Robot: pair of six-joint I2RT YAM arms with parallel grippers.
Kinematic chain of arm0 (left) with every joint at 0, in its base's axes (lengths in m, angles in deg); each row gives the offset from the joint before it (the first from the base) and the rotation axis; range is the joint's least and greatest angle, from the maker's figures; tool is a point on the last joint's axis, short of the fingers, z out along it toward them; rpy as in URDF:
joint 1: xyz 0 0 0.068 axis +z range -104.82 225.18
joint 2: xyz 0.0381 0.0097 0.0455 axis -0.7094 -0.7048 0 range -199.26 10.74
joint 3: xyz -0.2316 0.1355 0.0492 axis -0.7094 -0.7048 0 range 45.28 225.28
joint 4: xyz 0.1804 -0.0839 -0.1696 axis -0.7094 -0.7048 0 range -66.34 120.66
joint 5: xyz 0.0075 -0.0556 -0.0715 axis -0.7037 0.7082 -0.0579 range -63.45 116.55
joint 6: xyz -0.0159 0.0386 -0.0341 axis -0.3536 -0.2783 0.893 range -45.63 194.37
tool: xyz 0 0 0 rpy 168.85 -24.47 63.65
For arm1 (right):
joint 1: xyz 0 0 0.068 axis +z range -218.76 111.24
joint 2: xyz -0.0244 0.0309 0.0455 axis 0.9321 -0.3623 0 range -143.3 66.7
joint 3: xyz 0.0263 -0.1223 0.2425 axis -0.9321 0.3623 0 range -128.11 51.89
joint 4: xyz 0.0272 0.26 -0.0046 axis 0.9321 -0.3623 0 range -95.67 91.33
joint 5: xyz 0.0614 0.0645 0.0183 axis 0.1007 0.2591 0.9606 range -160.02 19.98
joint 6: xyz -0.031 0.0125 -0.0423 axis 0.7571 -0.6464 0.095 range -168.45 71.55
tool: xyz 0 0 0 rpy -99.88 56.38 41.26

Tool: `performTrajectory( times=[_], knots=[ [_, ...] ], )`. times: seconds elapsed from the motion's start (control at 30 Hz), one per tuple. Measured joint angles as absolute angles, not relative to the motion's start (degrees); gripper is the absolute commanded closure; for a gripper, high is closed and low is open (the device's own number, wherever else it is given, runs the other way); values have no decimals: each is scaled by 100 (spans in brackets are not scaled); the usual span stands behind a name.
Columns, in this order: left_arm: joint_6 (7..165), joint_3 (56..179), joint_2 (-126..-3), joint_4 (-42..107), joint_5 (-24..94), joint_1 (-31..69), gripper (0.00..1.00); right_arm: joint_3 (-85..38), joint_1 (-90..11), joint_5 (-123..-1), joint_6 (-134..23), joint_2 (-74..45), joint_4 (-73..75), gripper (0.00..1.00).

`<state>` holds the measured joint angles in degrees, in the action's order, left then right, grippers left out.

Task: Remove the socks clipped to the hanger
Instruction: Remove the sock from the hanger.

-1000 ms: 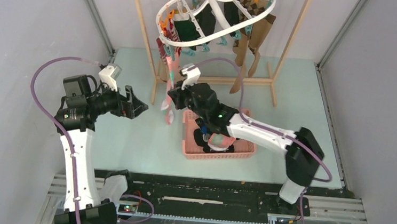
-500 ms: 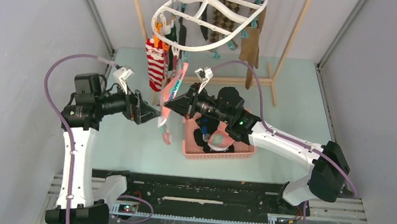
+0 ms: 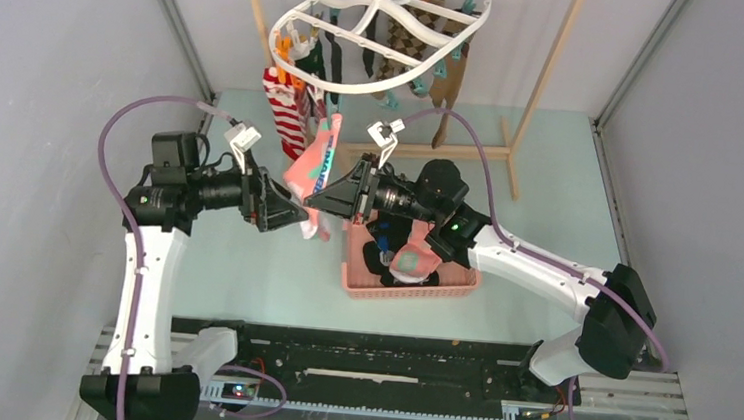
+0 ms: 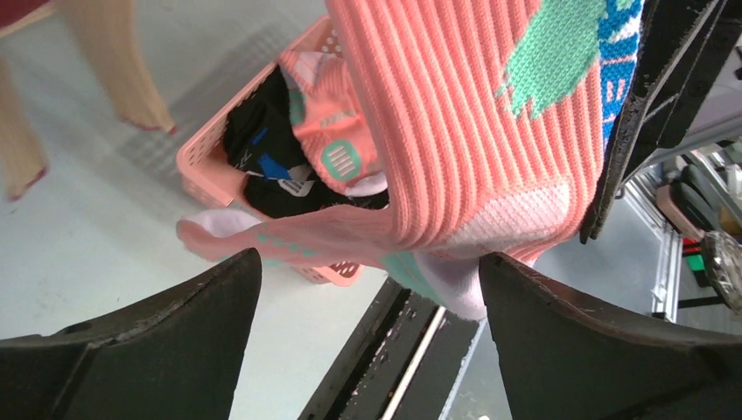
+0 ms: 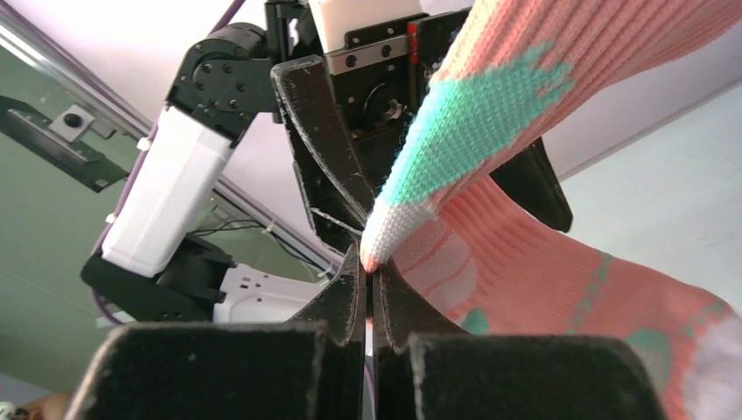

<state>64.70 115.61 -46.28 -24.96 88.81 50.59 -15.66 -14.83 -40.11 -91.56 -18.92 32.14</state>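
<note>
The white oval hanger (image 3: 310, 75) hangs tilted at the top, with several socks clipped under it: red-and-white striped (image 3: 283, 115), argyle (image 3: 402, 38), tan-brown (image 3: 449, 88). A pink sock with teal marks (image 3: 315, 165) (image 5: 542, 262) (image 4: 455, 131) stretches down from the hanger's near edge. My right gripper (image 3: 311, 202) (image 5: 371, 262) is shut on this sock's edge. My left gripper (image 3: 292, 214) (image 4: 369, 258) stands open right against the sock's lower end, the fabric draping just above its fingertips. Whether a pin still holds the sock's top end is hidden.
A pink basket (image 3: 452, 287) (image 4: 206, 157) with removed socks (image 3: 409, 263) sits on the table under my right arm. The light wooden rack frame (image 3: 549, 74) stands behind the hanger. Grey walls close in on both sides.
The hanger swung left and tilted. My right gripper drew the pink sock up and slightly forward. My left gripper moved right until it reached the sock's lower end.
</note>
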Motion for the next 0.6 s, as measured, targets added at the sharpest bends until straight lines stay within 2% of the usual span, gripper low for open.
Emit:
performTrajectory(
  times=[0.17,0.37,0.5,0.6],
  knots=[
    [6437,11561,-4689,-2417,9257,4906,19,-1566,-1518,-3823,-9508,-1892,3422,100],
    [6383,11561,-4671,-2387,9648,4795,49,-1566,-1522,-3709,-9792,-1923,3511,100],
    [6376,11561,-4564,-2382,9758,4793,58,-1566,-1550,-3668,-9897,-1934,3509,100],
    [6374,11561,-4427,-2382,9775,4793,78,-1566,-1557,-3668,-9919,-1934,3507,100]
  ],
)
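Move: The lower end of the pink sock hangs just beyond my left fingertips, about 4 cm to the right and 2 cm higher, level fore and aft. The striped sock on the hanger is some 14 cm ahead of that hand, 2 cm left and 10 cm up; the basket is roughly 23 cm right, level fore and aft, 29 cm below. My right hand already has the pink sock between its fingertips. I bring my open left hand to the pink sock's lower end, drawing back about 3 cm while rising and going right some 2 cm each, turning about 10 degrees clockwise and closing the fingers to less than half open around the hanging fabric. My right hand keeps its pinch on the sock, easing back and up about 1 cm. ##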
